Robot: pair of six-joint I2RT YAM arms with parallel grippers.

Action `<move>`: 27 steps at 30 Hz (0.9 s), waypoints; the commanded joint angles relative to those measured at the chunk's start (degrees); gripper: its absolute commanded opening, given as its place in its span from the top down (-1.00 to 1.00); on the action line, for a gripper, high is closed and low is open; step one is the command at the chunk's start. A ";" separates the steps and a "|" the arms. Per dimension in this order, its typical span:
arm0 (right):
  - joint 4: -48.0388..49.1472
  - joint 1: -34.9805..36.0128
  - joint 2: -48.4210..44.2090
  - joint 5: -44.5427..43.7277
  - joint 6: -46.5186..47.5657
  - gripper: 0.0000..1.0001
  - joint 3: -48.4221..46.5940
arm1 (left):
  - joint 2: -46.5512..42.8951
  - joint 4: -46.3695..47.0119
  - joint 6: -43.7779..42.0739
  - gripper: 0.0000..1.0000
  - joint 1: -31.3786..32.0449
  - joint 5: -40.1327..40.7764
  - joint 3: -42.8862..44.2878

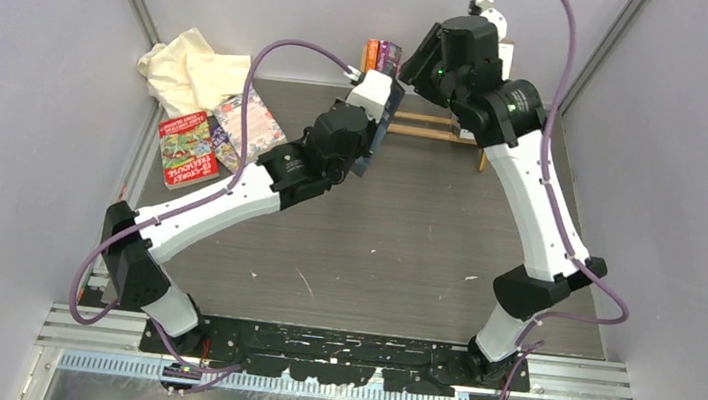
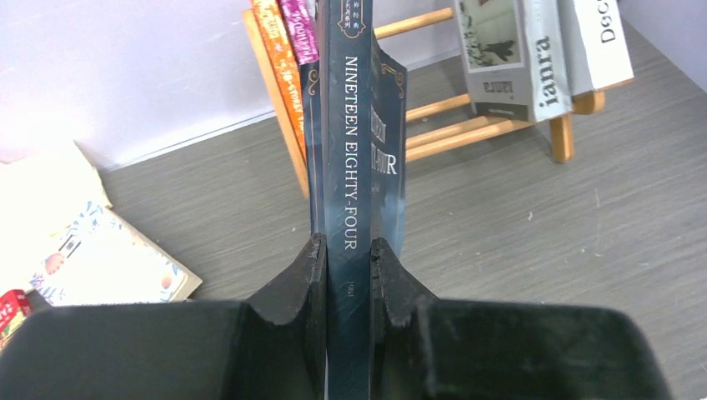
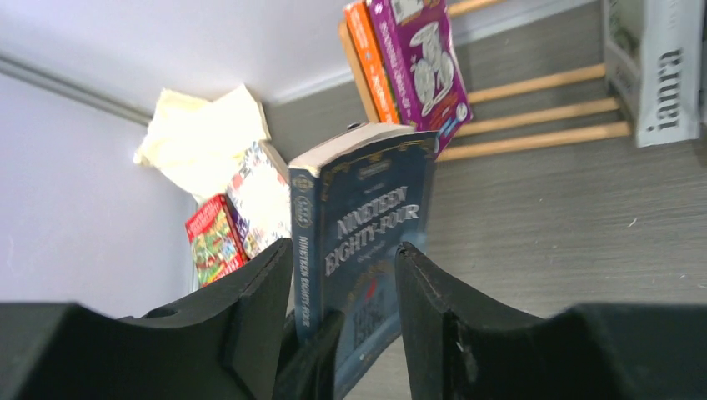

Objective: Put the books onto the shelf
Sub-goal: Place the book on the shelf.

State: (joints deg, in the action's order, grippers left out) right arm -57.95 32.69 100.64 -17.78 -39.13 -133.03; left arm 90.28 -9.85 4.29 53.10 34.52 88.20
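My left gripper is shut on the spine of a dark blue book titled "Nineteen Eighty-Four", held upright in front of the shelf. My right gripper stands open on either side of the same book, its pads apart from the covers. An orange book and a purple book lean at the wooden shelf's left end. White-grey books stand at its right end. A red-green book and a pale patterned book lie flat on the table at the left.
A cream cloth is crumpled in the back left corner, behind the flat books. The shelf's middle slats are bare between the two groups of books. Grey walls close in the table at the back and both sides.
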 commanded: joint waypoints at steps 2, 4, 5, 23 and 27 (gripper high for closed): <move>4.78 -0.17 -6.30 -6.49 0.51 -0.09 1.86 | -3.71 8.57 1.71 1.00 -2.36 1.11 2.28; 3.58 -0.22 -7.18 -8.28 0.53 -0.10 2.18 | -3.48 9.46 2.48 1.00 -2.87 0.70 2.66; 3.04 -0.24 -7.90 -9.04 0.55 -0.10 2.62 | -3.05 9.47 2.69 1.00 -3.09 0.72 3.43; 11.92 -1.27 -40.39 -16.61 4.92 -0.10 41.40 | 22.96 25.47 1.44 1.00 -3.81 6.40 30.62; 13.04 -1.17 -43.23 -17.48 7.00 -0.10 45.14 | 29.81 30.88 0.11 1.00 -4.96 5.19 34.91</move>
State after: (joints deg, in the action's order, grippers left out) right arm -49.41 31.64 58.85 -32.88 -34.92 -90.30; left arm 117.38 4.29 6.39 49.34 38.61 116.36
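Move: The dark blue Nineteen Eighty-Four book is already pinched upright in the left hand. The shelf gap for it lies some 22 cm ahead, 10 cm to the right and 14 cm below. Left of that gap stands the purple book, equally far out and about 3 cm to the hand's right; the grey book closes its other side, 17 cm to the hand's right. From the right hand the gap is roughly 20 cm straight ahead and 22 cm lower. The blue book travels towards the shelf gap, still pinched by the left hand, which eases slightly forward-left, then sweeps about 9 cm forward and 9 cm right, rising some 3 cm, while rolling its left side down about 15 degrees and tipping its fingers up a little. The already open right hand backs away from the book, about 14 cm right and 12 cm back, first bobbing up and down. ##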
